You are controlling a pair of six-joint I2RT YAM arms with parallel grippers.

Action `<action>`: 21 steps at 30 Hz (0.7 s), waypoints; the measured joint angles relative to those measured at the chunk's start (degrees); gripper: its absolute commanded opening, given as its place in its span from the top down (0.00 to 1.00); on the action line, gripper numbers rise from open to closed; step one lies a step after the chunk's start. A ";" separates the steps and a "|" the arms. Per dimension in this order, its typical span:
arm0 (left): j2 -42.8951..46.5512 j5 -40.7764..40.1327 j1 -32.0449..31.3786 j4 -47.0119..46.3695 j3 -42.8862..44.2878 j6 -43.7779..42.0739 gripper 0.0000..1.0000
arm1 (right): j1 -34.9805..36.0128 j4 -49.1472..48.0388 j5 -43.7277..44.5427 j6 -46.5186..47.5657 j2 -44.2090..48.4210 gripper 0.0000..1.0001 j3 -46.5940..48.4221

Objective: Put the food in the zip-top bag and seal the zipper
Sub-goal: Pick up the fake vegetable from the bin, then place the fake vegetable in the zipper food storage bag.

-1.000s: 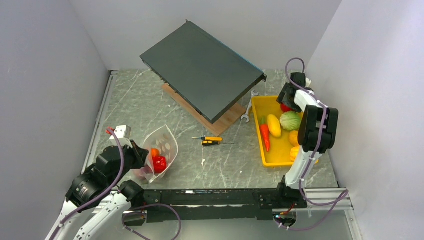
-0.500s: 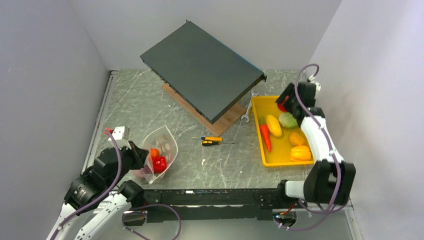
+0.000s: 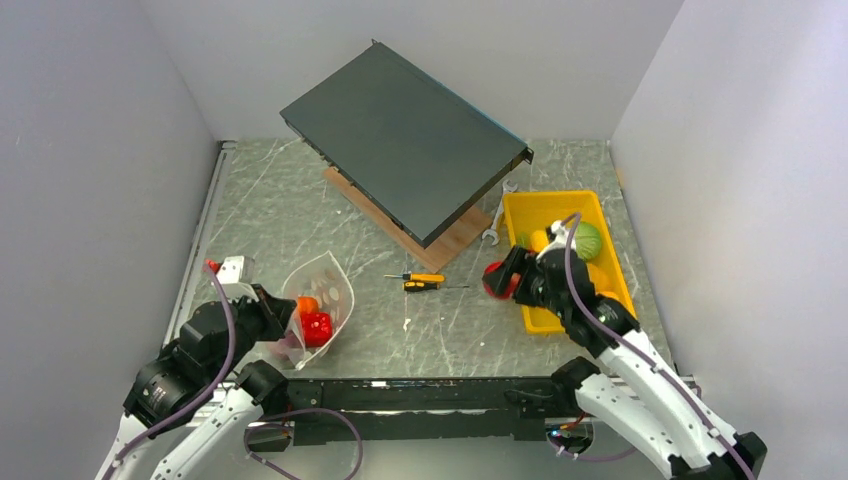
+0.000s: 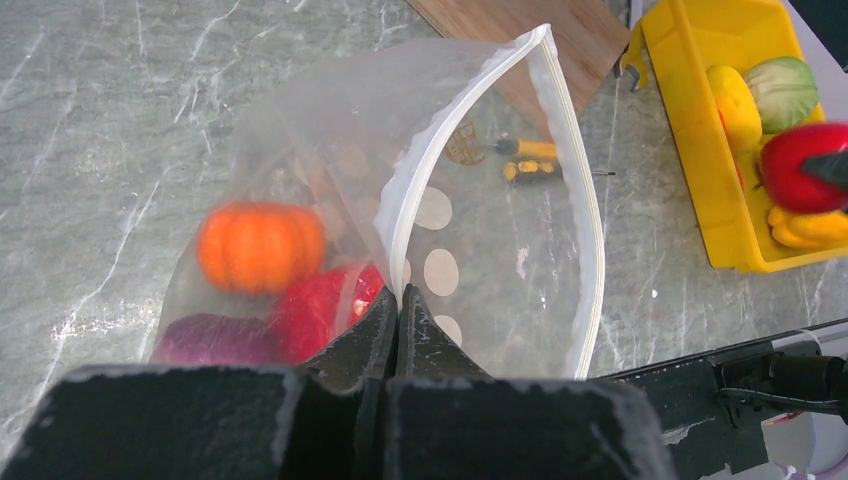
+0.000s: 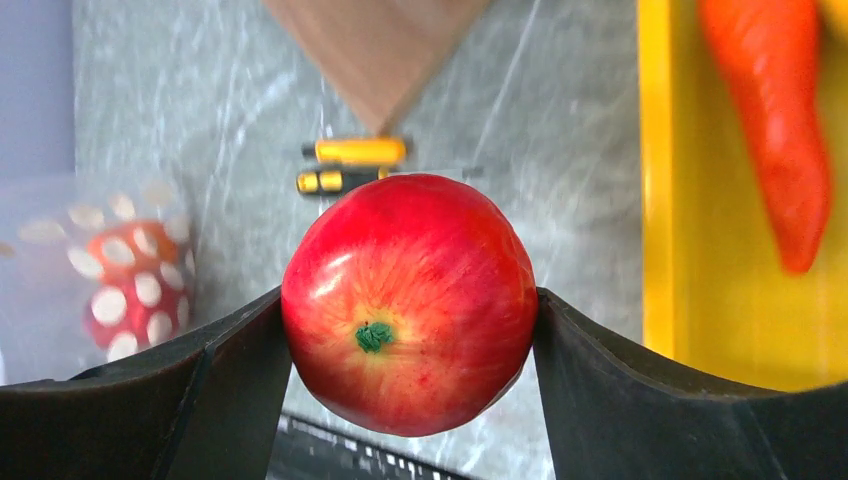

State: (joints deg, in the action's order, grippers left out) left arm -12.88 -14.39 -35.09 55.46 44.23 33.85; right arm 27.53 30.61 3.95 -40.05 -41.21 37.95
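Note:
The clear dotted zip-top bag (image 3: 325,292) stands with its mouth wide at the near left. My left gripper (image 3: 281,314) (image 4: 397,296) is shut on the near strip of its zipper (image 4: 402,190). Inside the bag lie an orange pumpkin (image 4: 260,245), a red piece (image 4: 322,312) and a purple piece (image 4: 212,340). A red apple (image 5: 408,262) (image 3: 493,279) sits between the fingers of my right gripper (image 5: 410,305) (image 3: 500,281), in the air just left of the yellow tray (image 3: 518,207). In the tray lie a carrot (image 5: 782,130), a green cabbage (image 3: 588,240) and yellow pieces (image 4: 735,100).
A yellow-handled screwdriver (image 3: 424,281) lies on the table between bag and tray. A large dark slab (image 3: 400,140) rests tilted on a wooden board (image 3: 445,247) at the back. A wrench (image 3: 494,228) lies beside the tray's left wall. Grey walls close in both sides.
My right arm has swung from the far end of the tray down and left, carrying the red apple out past the tray's left wall. The left gripper and bag have barely shifted.

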 measured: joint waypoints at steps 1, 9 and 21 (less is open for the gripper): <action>0.04 0.02 0.00 -0.02 0.00 -0.04 1.00 | 1.84 0.44 -0.13 -1.55 2.01 1.00 -1.88; 1.11 0.07 0.00 -0.17 -0.20 -0.22 1.00 | 20.06 3.43 -1.31 -6.86 13.99 1.00 -11.34; 1.11 0.02 0.00 -0.17 -0.24 -0.20 1.00 | 54.66 -7.43 2.16 3.06 -1.11 1.00 0.79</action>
State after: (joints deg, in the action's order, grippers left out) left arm -11.77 -14.37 -35.09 55.29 43.99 33.65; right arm 82.19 23.18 6.11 -36.99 -42.33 38.74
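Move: The tomato is already in the right gripper. The open mouth of the zip-top bag lies about 32 cm to its left, 5 cm back and slightly lower. The red pepper inside is roughly 36 cm left and 10 cm back, down near the table. The screwdrivers are some 14 cm left, straight across on the table; the yellow bin is about 16 cm right and 3 cm ahead. From the left gripper, the mouth is about 6 cm right, 2 cm back and 6 cm lower. Keep the right fingers shut on the tomato and swing it quickly back and left, about 24 cm, away from the bin and closer to the bag, dipping about 5 cm at first and then rising to slightly above the starting height. Turn the hand some 55 degrees counter-clockwise on the way. Hold the left gripper still, pinching the bag's rim. ##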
